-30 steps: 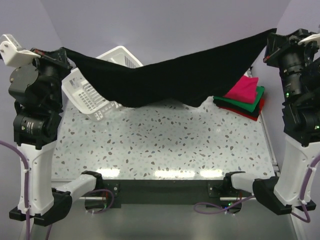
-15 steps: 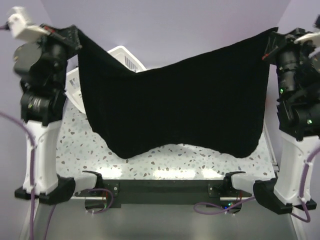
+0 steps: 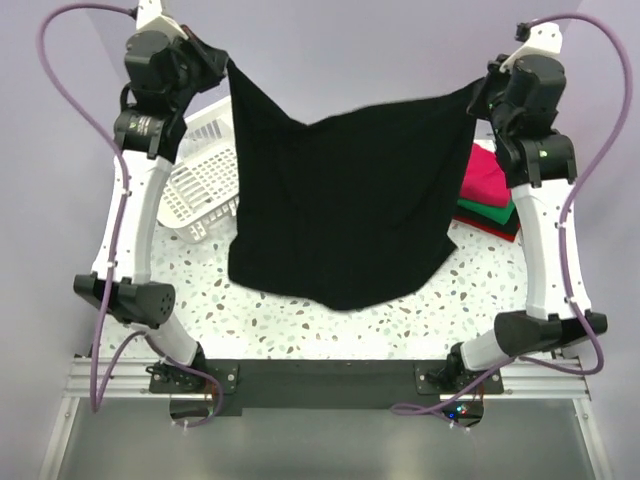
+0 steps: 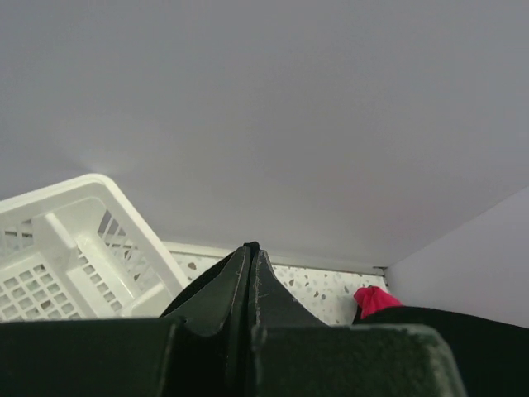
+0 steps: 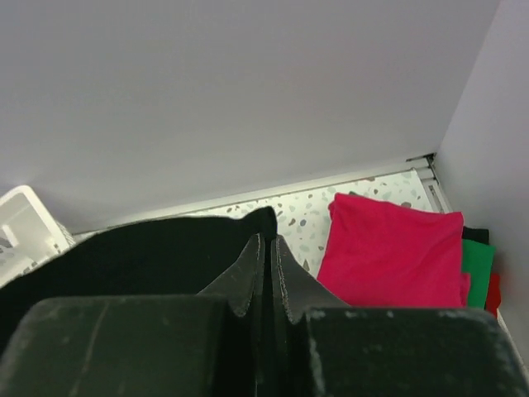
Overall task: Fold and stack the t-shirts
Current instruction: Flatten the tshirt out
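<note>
A large plain black t-shirt (image 3: 340,210) hangs spread like a curtain between both raised arms, its lower hem just above the table. My left gripper (image 3: 226,68) is shut on its upper left corner, and a tip of black cloth (image 4: 250,247) pokes out between the closed fingers. My right gripper (image 3: 476,93) is shut on the upper right corner, where black cloth (image 5: 266,222) sticks up past the fingertips. A stack of folded t-shirts (image 3: 490,195), magenta-pink (image 5: 388,248) on top of green (image 5: 477,269), black and red, lies at the back right of the table.
A white slatted plastic basket (image 3: 195,185) stands upright at the back left, partly behind the hanging shirt. The speckled table (image 3: 480,300) shows in front of and beside the shirt. Purple walls close the back and sides.
Both arms have lowered and moved inward and away from the camera. The black shirt, first sagging low between them, now hangs full length as a sheet.
</note>
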Controlling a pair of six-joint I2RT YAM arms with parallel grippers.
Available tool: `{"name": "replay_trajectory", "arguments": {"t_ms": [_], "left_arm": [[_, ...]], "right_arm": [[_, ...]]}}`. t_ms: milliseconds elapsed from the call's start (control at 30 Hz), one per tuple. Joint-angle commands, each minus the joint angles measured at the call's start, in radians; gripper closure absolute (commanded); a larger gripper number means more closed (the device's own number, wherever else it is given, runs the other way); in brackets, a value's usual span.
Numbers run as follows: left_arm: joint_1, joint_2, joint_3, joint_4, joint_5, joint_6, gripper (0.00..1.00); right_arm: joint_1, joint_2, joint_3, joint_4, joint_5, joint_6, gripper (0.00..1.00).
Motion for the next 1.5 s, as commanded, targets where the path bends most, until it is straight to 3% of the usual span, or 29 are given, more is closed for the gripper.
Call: {"name": "replay_trajectory", "arguments": {"t_ms": [0,400,667,833,1133,1333,1400,1433,1467], "left_arm": [[0.0,-0.184,0.047,0.157,0.015,0.015,1.0],[0.0,-0.45,0.022,0.275,-0.06,0.109,1.0],[0.0,-0.504,0.114,0.333,-0.078,0.17,1.0],[0.0,-0.479,0.086,0.423,-0.029,0.146,1.0],[-0.002,-0.18,-0.078,0.461,0.169,0.003,1.0],[-0.043,0.272,-0.009,0.441,0.212,0.061,1.0],[-0.055,0.378,0.106,0.384,0.209,0.066,0.88],[-0.058,0.457,0.141,0.369,0.218,0.064,0.73],[-0.061,0.483,0.178,0.36,0.223,0.064,0.65]], "right_arm": [[-0.001,-0.158,0.043,0.128,0.026,0.003,1.0],[-0.003,-0.378,0.066,0.24,0.082,-0.072,1.0],[-0.003,-0.418,0.193,0.23,0.125,-0.127,1.0],[-0.003,-0.418,0.146,0.245,0.164,-0.12,1.0],[-0.004,-0.355,-0.289,0.392,0.24,-0.141,1.0],[-0.069,-0.11,-0.483,0.469,0.24,-0.074,1.0],[-0.088,-0.021,-0.48,0.469,0.24,-0.055,1.0],[-0.095,0.063,-0.468,0.449,0.234,-0.051,1.0],[-0.101,0.099,-0.453,0.435,0.225,-0.049,0.93]]}}
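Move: Both grippers hold the black t-shirt high by its two far corners. The table middle, where it goes, lies about 8 cm back, 16 cm right and 49 cm below the left gripper; from the right gripper it is 2 cm back, 24 cm left and 47 cm below. The white basket is some 11 cm ahead, 15 cm left and 43 cm below the left gripper; the pink shirt stack is 11 cm ahead, 18 cm right and 43 cm below the right gripper. Fling the black t-shirt: sweep both grippers back and up together by some 25 to 30 cm, fingertips tipping up about 50 degrees, then whip them forward and down by 30 to 45 cm, drifting right and levelling out. Keep the right corner pinched; start opening the left fingers as that arm comes down. ##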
